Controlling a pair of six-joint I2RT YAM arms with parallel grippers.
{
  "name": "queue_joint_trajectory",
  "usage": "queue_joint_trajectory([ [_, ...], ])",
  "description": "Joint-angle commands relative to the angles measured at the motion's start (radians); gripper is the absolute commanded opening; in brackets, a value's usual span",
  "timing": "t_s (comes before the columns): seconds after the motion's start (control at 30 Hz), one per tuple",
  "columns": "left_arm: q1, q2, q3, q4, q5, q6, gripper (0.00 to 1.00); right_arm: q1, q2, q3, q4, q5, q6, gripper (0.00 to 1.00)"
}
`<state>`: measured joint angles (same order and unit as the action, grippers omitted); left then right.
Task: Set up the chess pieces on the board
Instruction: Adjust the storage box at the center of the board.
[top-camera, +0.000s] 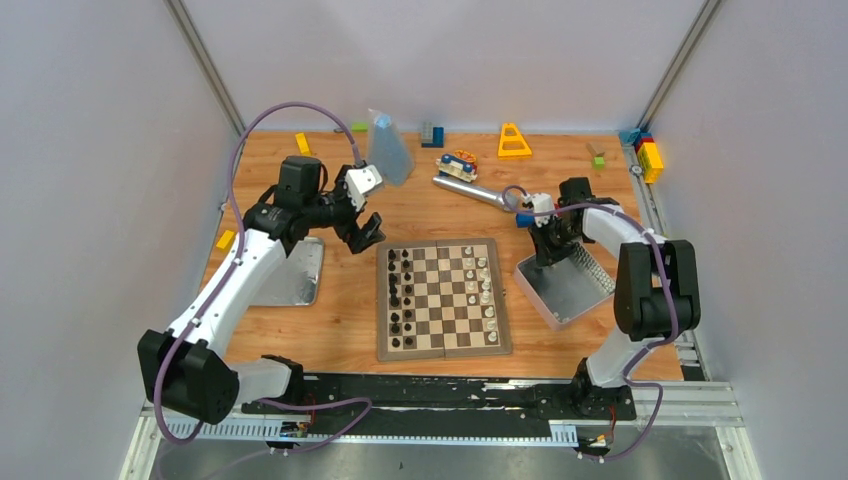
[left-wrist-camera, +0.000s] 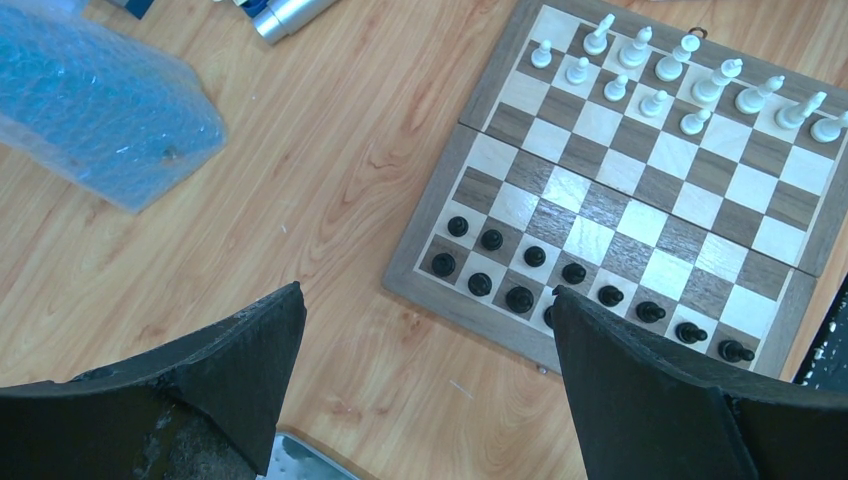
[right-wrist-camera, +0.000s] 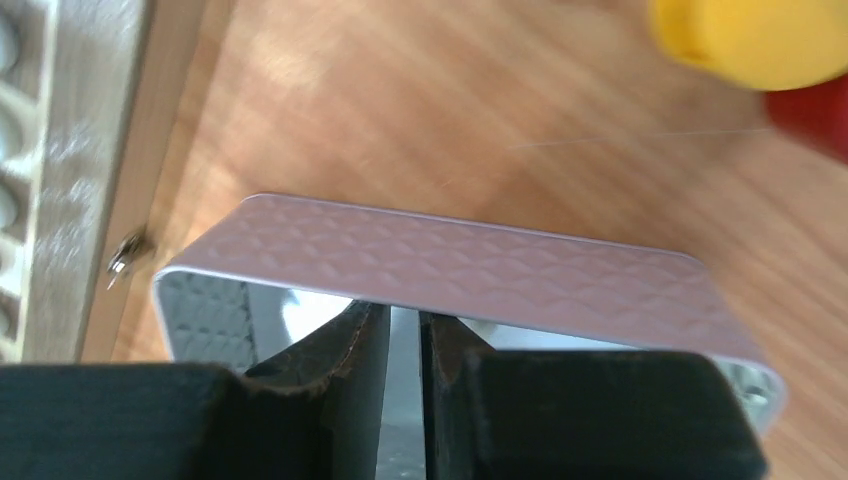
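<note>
The board (top-camera: 445, 349) lies in the middle of the table. White chess pieces (top-camera: 482, 285) stand along its right side and black ones (top-camera: 400, 295) along its left. The left wrist view shows the board (left-wrist-camera: 400, 280), the white pieces (left-wrist-camera: 655, 100) at its far edge and the black pieces (left-wrist-camera: 519, 298) near. My left gripper (top-camera: 365, 232) (left-wrist-camera: 425, 290) hangs open and empty above the table, off the board's far-left corner. My right gripper (top-camera: 548, 260) (right-wrist-camera: 405, 315) reaches down into the metal tin (top-camera: 565, 290) (right-wrist-camera: 450, 265). Its jaws stand a narrow slit apart; the tin wall hides the tips.
A flat metal lid (top-camera: 295, 275) lies left of the board. A blue bubble-wrap bag (top-camera: 388, 148) (left-wrist-camera: 90, 100), a metal cylinder (top-camera: 470, 185), a yellow triangle (top-camera: 514, 140) and small bricks sit at the back. The board's edge (right-wrist-camera: 80, 150) lies close to the left of the tin.
</note>
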<state>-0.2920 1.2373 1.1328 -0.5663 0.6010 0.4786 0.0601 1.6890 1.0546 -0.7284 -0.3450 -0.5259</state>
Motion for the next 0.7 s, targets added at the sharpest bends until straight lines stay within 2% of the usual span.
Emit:
queue_joint_trajectory([
  [0.0,0.007,0.020,0.045,-0.004,0.003,0.020,1.00,-0.040,0.025,0.059,0.115,0.090,0.088,0.18],
  [0.27,0.007,0.080,0.090,-0.009,0.001,0.030,1.00,-0.170,0.004,0.061,0.167,0.110,0.138,0.20],
  [0.4,0.007,0.102,0.107,-0.010,0.003,0.033,1.00,-0.197,-0.049,0.027,0.159,0.058,0.117,0.31],
  [0.57,0.007,0.128,0.124,-0.007,0.010,0.034,1.00,-0.197,-0.113,-0.057,0.190,-0.075,0.107,0.51],
  [0.67,0.007,0.135,0.122,0.006,0.020,0.022,1.00,-0.197,-0.112,-0.101,0.251,-0.084,0.095,0.55],
])
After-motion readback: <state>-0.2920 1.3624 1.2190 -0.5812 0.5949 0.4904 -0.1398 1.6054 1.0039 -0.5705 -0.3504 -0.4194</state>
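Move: The storage box is around the right hand's closed fingertips, its middle about 6 cm back and 5 cm to the right, barely lower; the fingertips are just inside its far wall. A pale chess piece lies in it some 3 cm right of them, about level fore and aft. The yellow toy is about 10 cm ahead, 1 cm left; the board's middle 23 cm left, 8 cm back. From the left hand the box is roughly 41 cm right, 6 cm back, 19 cm below. With closed fingertips at the inner face of the storage box's far wall, the right hand sweeps about 7 cm right and 4 cm forward along that wall, turning some 20 degrees clockwise. It then comes back left and slightly back by under 2 cm, rises about 1.5 cm clear of the wall and opens to half over the pale piece. The open left hand drifts about 2.5 cm forward, sinking slightly. ##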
